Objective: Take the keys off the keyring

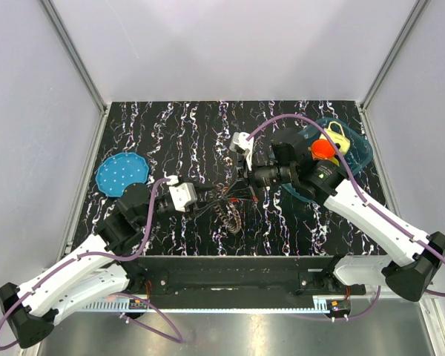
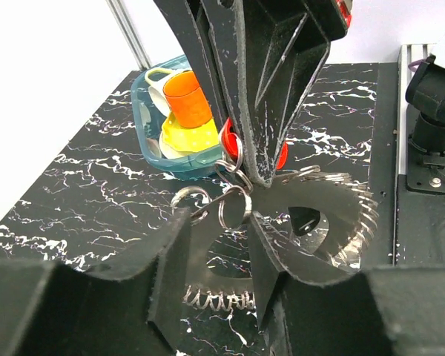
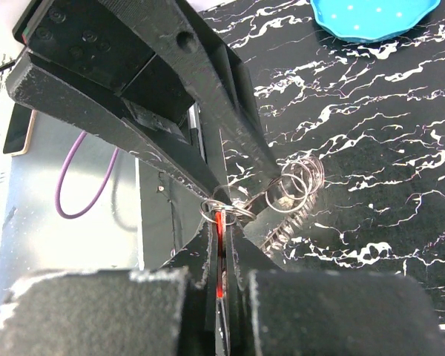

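The keys [image 1: 233, 216] hang as a grey toothed fan [image 2: 340, 215] just above the black marbled table. Small linked silver rings of the keyring [image 2: 234, 209] join them to a red piece [image 2: 227, 139]. My right gripper [image 3: 222, 216] reaches down from above and is shut on that red piece [image 3: 219, 252], with the keyring [image 3: 297, 185] coiled just past its tips. My left gripper [image 2: 219, 222] comes in low from the left [image 1: 210, 195]. Its jaws stand apart on either side of the rings and one flat key blade. Whether its fingers [image 2: 170, 274] touch the metal is unclear.
A blue dotted disc [image 1: 122, 173] lies at the table's left. A teal tray [image 1: 360, 152] at the right holds an orange cup [image 2: 189, 96] and yellow items [image 1: 335, 136]. Metal frame posts stand at the back corners; the arm bases line the near edge.
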`<state>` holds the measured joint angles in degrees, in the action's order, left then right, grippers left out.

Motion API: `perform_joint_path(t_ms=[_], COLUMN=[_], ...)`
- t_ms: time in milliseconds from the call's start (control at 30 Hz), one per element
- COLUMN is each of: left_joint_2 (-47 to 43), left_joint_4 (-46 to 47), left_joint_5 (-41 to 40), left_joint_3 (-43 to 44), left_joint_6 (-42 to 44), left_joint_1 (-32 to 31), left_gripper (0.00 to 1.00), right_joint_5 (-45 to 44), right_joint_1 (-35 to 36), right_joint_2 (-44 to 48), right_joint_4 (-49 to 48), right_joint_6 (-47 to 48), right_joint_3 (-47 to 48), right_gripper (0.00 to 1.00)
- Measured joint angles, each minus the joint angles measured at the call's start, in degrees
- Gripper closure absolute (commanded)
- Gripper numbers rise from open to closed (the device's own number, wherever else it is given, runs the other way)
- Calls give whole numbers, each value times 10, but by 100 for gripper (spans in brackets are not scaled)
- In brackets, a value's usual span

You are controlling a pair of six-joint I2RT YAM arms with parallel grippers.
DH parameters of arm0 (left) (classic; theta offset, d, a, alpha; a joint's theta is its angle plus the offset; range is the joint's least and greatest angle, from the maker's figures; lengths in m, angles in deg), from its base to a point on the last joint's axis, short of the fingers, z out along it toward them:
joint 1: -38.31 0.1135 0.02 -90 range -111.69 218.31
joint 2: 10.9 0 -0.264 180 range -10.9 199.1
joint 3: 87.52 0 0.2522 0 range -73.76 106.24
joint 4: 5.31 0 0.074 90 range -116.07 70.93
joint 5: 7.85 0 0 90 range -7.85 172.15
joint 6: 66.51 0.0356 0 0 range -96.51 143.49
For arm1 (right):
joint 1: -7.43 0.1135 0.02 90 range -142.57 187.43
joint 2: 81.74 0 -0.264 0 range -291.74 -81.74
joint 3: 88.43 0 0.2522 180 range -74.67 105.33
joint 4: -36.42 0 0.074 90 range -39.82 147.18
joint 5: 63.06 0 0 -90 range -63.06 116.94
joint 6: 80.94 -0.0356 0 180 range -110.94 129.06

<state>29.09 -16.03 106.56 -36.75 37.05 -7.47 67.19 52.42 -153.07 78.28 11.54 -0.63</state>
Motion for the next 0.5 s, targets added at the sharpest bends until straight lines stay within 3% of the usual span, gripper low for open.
perform_joint_path(t_ms=[200, 300, 500], left_joint_2=[0, 0, 3], left_joint_4=[-1, -2, -6], left_joint_5=[-2, -2, -7], left_joint_3=[0, 0, 4], left_joint_6=[0, -3, -26], left_joint_1=[-1, -1, -1], left_gripper=[94, 100, 100], right_joint_5=[0, 0, -2], right_joint_1=[0, 0, 0], right_joint_2=[-4, -8, -10], right_joint_4=[0, 1, 15], right_joint_6=[0, 0, 13], right_joint_3=[0, 0, 4], right_gripper=[100, 100, 100])
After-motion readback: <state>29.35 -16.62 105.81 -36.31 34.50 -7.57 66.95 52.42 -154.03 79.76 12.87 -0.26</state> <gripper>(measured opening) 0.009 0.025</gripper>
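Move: The wire loop on the linked rings sits between the left hand's half-open fingertips, within about 1 cm to the right of its hand point and level with it. The right fingertips, shut on the red tab, are some 3 cm to the left hand's right and about 1 cm above. The coil-edged disc hangs about 4 cm back, 2 cm right and 3 cm below the left hand. From the right hand the loop lies about 3 cm left. The wire loop is pinched as the left fingers, pointing across to the right, close from nearly half open to fully shut, that hand otherwise staying in place but for a last tilt of a few degrees. Beside it the right fingers keep their grip on the red tab while that hand sinks just under 1 cm. ##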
